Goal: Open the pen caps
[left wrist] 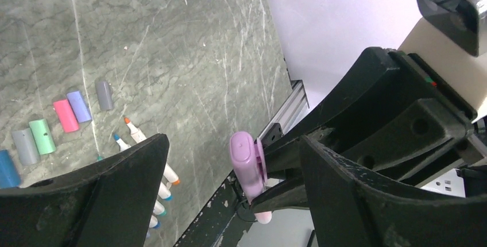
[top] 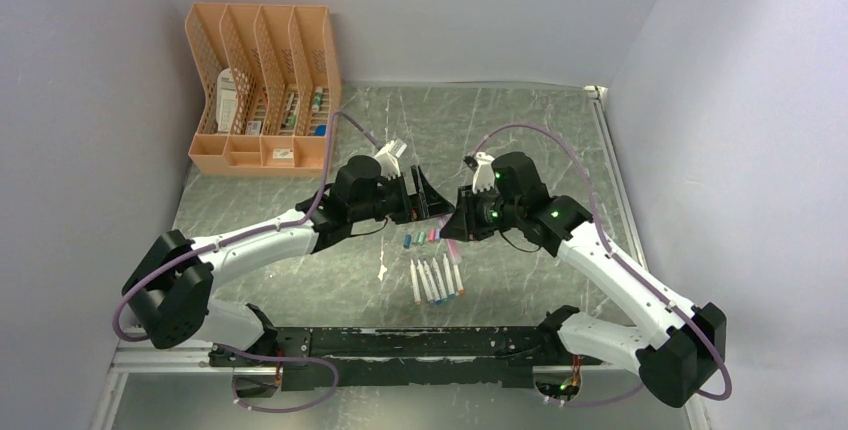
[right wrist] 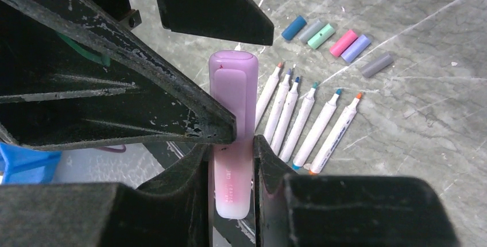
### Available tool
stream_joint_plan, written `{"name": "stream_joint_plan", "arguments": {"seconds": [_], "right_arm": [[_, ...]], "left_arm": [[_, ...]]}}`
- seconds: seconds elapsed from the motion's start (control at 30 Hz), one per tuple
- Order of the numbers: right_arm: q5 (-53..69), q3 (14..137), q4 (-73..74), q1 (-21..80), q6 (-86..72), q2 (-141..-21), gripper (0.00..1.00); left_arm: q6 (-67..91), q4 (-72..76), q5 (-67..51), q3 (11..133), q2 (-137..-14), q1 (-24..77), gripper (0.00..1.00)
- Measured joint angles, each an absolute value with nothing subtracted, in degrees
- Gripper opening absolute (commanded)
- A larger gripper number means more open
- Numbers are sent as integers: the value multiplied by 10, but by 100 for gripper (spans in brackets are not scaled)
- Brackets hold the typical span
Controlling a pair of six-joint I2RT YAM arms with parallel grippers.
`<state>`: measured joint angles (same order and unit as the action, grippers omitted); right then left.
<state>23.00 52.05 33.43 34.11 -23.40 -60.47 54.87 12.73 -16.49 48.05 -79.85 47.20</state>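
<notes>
My right gripper (right wrist: pixel 232 154) is shut on the pale pink barrel of a chunky highlighter (right wrist: pixel 232 181) and holds it above the table. Its pale purple cap (right wrist: pixel 232 89) is on the pen and points towards the left arm. My left gripper (left wrist: pixel 232 143) is open, with one finger on each side of that cap (left wrist: pixel 246 163). Several loose pen caps (right wrist: pixel 343 42) lie in a row on the table: blue, grey, teal, pink, lilac and grey. In the top view the two grippers meet above the caps (top: pixel 420 238).
Several uncapped white pens (right wrist: pixel 304 123) lie side by side near the front, below the caps (top: pixel 435 280). An orange file organiser (top: pixel 262 90) stands at the back left. A small white scrap (top: pixel 383 272) lies left of the pens.
</notes>
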Motion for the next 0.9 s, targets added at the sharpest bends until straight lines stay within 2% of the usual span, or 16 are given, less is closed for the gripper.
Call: {"name": "stream_joint_plan", "arguments": {"seconds": [0.13, 0.53, 0.6, 0.8, 0.9], "right_arm": [[213, 521, 333, 358, -242, -611, 1], [184, 529, 326, 361, -262, -635, 0], [184, 531, 326, 361, -264, -639, 0], [184, 534, 325, 361, -272, -641, 0], [183, 534, 325, 361, -276, -644, 0]], "left_arm": [[553, 127, -162, 483, -802, 474, 67], [553, 114, -156, 503, -814, 484, 63], [553, 109, -148, 505, -817, 486, 54], [556, 110, -135, 506, -825, 495, 12], [560, 121, -135, 507, -829, 498, 7]]}}
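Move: The pink highlighter's cap sits just inside the left hand's open jaws, about 2 cm to the right of the hand point, 1 cm back and level with it. The right hand already grips the highlighter's body, with that cap some 3 cm ahead, 1 cm left and 1 cm up. On the table, some 17 cm below the left hand, the row of loose caps lies about 4 cm ahead and 2 cm left, and the uncapped pens 5 cm back, straight below sideways. The left hand edges about 1.5 cm to the right, onto the cap of the pink highlighter, its fingers first narrowing to roughly two thirds, pausing there, then shutting until both pads pinch the cap from its two sides. Meanwhile the right hand keeps its grip on the body and brings the highlighter about 1 cm each forward, down and left, deeper between the left fingers, its wrist barely turning. ##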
